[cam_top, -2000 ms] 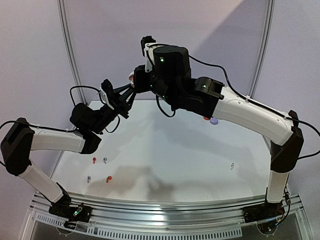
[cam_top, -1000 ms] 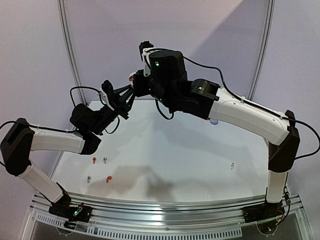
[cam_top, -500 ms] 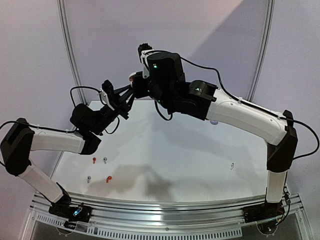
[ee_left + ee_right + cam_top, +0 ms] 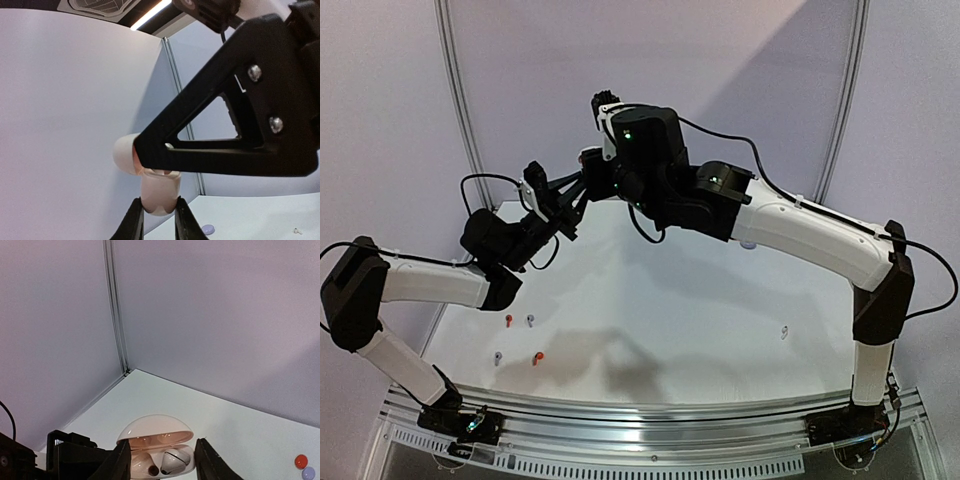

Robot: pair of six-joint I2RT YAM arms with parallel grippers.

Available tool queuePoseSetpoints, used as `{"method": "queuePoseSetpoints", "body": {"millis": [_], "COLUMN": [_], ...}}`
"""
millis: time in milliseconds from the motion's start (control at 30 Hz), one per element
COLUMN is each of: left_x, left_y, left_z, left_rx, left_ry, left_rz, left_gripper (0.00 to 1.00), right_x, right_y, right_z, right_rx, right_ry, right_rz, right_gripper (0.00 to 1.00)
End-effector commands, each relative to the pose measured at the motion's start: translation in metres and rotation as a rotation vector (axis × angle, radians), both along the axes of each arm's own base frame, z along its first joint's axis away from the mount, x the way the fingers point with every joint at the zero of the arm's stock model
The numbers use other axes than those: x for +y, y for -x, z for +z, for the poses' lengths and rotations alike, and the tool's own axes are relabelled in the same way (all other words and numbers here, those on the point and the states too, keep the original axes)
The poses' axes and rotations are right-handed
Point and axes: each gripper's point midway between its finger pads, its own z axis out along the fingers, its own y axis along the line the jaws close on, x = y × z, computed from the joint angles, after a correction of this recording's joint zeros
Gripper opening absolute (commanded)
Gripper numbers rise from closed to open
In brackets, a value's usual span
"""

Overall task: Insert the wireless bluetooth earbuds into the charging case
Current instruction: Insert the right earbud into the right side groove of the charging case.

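Observation:
Up above the table's back left, my left gripper is shut on the base of a pale pink-white charging case. In the right wrist view the case has its lid up. One white earbud sits in its right socket and the left socket is a dark hole. My right gripper is open, with one finger on either side of the case. From above, the left gripper and right gripper meet and hide the case. On the table lie red earbuds, grey earbuds and a white earbud.
A second red bud and a second grey bud lie near the front left. A red case and a lavender case sit at the back right, mostly under the right arm from above. Walls close the back and left.
My right gripper's jaws have spread apart, and its wrist has edged slightly left and down over the case. The left arm and the loose buds have not moved.

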Motion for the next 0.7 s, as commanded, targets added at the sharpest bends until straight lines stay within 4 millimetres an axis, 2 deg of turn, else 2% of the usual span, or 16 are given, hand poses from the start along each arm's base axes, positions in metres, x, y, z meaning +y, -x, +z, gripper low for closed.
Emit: {"method": "queuePoseSetpoints", "body": {"millis": [0, 300, 467, 667], "left_x": [0.01, 0.01, 0.01, 0.011], "left_y": [0.011, 0.01, 0.009, 0.009], "left_z": [0.02, 0.018, 0.017, 0.018], "left_rx": [-0.048, -0.034, -0.022, -0.025], "left_ry": [0.065, 0.068, 0.068, 0.07], "left_rz": [-0.007, -0.017, -0.02, -0.019], "left_gripper": [0.0, 0.0, 0.0, 0.0], "right_x": [-0.008, -0.019, -0.024, -0.033], "right_y": [-0.004, -0.001, 0.0, 0.0], "right_z": [0.003, 0.031, 0.048, 0.056], "right_rx": [0.002, -0.031, -0.049, -0.041], "right_ry": [0.013, -0.024, -0.028, -0.036], "right_rz": [-0.022, -0.02, 0.002, 0.014], "right_gripper": [0.48, 0.57, 0.73, 0.81]}}
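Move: The right earbud already sits in the case's right groove, about 1 cm ahead of the right hand point and 1 cm below it, with no sideways offset; the empty left groove lies some 2 cm to the hand's left, level fore and aft, 2 cm down. The open lid stands about 4 cm ahead and 2 cm left, at hand height. From the left hand, which pinches the case's base, the earbud is roughly 1 cm ahead, 1 cm right and 3 cm up. Around the earbud, already released in the groove, the right fingers spread from under half open to about four fifths, the hand at first almost still. Then it lifts clear of the case, up some 2.5 cm and about 1.5 cm to the right, wrist attitude unchanged. The left hand keeps its pinch on the case's base, rising only slightly. ##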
